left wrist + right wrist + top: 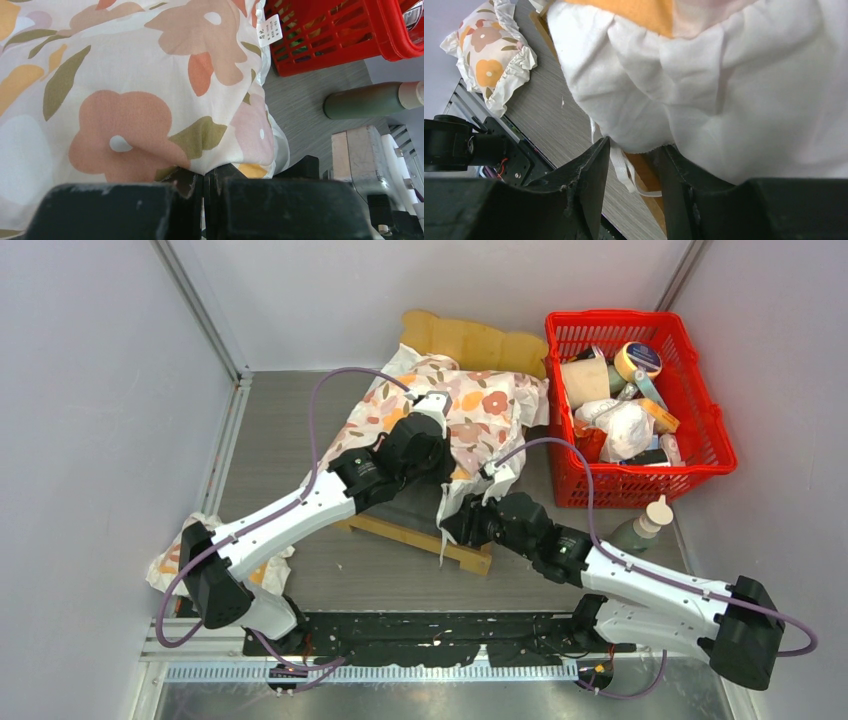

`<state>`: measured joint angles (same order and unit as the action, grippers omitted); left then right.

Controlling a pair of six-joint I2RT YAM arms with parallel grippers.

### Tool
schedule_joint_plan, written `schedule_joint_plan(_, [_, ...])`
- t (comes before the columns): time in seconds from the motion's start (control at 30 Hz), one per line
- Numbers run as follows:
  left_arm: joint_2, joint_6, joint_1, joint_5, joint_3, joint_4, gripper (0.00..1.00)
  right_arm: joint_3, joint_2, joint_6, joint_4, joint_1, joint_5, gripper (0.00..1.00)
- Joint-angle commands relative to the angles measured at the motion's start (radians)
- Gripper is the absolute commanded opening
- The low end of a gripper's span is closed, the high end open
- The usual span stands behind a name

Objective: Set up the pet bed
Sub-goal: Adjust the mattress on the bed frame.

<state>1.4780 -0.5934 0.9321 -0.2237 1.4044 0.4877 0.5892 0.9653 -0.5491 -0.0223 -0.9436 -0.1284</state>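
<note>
The pet bed, with its light-wood scalloped headboard (470,340) and foot rail (410,533), stands mid-table. A floral-print cushion (480,410) lies over it and hides part of the sleeping surface. My left gripper (433,412) is at the cushion's near edge, shut on a pinch of its fabric (210,172). My right gripper (466,512) is at the cushion's near edge, by the foot rail. Its jaws stand apart (634,152). The cushion's white underside (704,90) bulges down to the tips, and a white tie strap (624,167) hangs between them over the wooden rail (649,172).
A red plastic basket (700,455) full of several items stands right of the bed, also in the left wrist view (345,50). A dark green bottle (640,527) stands in front of it. A small floral pillow (172,558) sits near the left arm's base.
</note>
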Motion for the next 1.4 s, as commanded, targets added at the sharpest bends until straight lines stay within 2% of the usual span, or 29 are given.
schedule_joint_plan(0.0, [-0.021, 0.004, 0.004, 0.002, 0.05, -0.072, 0.0, 0.027, 0.009, -0.009, 0.097, -0.007, 0.004, 0.47])
schedule_joint_plan(0.17, [-0.025, -0.007, 0.005, 0.023, 0.049, -0.071, 0.0, 0.004, 0.036, -0.01, 0.129, -0.007, -0.004, 0.46])
schedule_joint_plan(0.3, [-0.032, -0.013, 0.003, 0.026, 0.047, -0.077, 0.0, -0.005, 0.053, -0.006, 0.174, -0.007, -0.001, 0.41])
schedule_joint_plan(0.43, [-0.035, -0.015, 0.004, 0.028, 0.05, -0.087, 0.0, 0.005, 0.057, 0.019, 0.184, -0.007, -0.014, 0.29])
schedule_joint_plan(0.47, [-0.036, -0.018, 0.003, 0.031, 0.05, -0.088, 0.0, 0.008, 0.051, 0.022, 0.173, -0.008, -0.025, 0.21])
schedule_joint_plan(0.5, [-0.036, -0.02, 0.004, 0.035, 0.051, -0.09, 0.0, 0.017, 0.045, 0.029, 0.161, -0.008, -0.039, 0.17])
schedule_joint_plan(0.53, [-0.037, -0.019, 0.004, 0.038, 0.053, -0.09, 0.0, 0.022, 0.027, 0.031, 0.125, -0.008, -0.052, 0.11])
schedule_joint_plan(0.6, [-0.039, -0.014, 0.005, 0.034, 0.052, -0.086, 0.0, 0.051, -0.013, 0.035, 0.032, -0.007, -0.098, 0.06])
schedule_joint_plan(0.8, [-0.033, 0.0, 0.005, 0.02, 0.028, -0.096, 0.0, 0.068, -0.151, 0.044, -0.174, -0.008, -0.148, 0.05])
schedule_joint_plan(1.03, [-0.006, -0.034, 0.005, 0.082, 0.027, -0.124, 0.0, 0.114, -0.286, 0.054, -0.327, -0.007, -0.2, 0.05])
schedule_joint_plan(1.17, [-0.007, -0.059, 0.012, 0.11, 0.023, -0.159, 0.0, 0.234, -0.314, 0.116, -0.464, -0.007, -0.283, 0.05])
schedule_joint_plan(1.37, [-0.004, -0.119, 0.017, 0.178, -0.032, -0.303, 0.0, 0.3, -0.314, 0.239, -0.515, -0.006, -0.437, 0.05])
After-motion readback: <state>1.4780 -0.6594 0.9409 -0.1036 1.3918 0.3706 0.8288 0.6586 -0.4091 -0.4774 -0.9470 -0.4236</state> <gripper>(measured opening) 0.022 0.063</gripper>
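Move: The mattress's white near-right corner hangs about 2 cm ahead of the right hand and 1 cm to its left, level with its open fingers. The mattress edge pinched in the left hand is some 8 cm ahead of the right hand and 9 cm above it. The bed frame's near-right corner lies roughly 7 cm back, 7 cm right and 11 cm below. From the left hand, the white corner lies about 7 cm back, straight in line sideways and some 9 cm down. The right fingers close on the white ruffled corner of the mattress after easing a centimetre or so forward and left. They then haul it about 10 cm to the right and as much up, towards the red basket side, the hand tipping up and turning clockwise some 10 degrees each. The left hand keeps its pinch on the mattress edge, shifting late about 3 cm right and 2 cm up. ##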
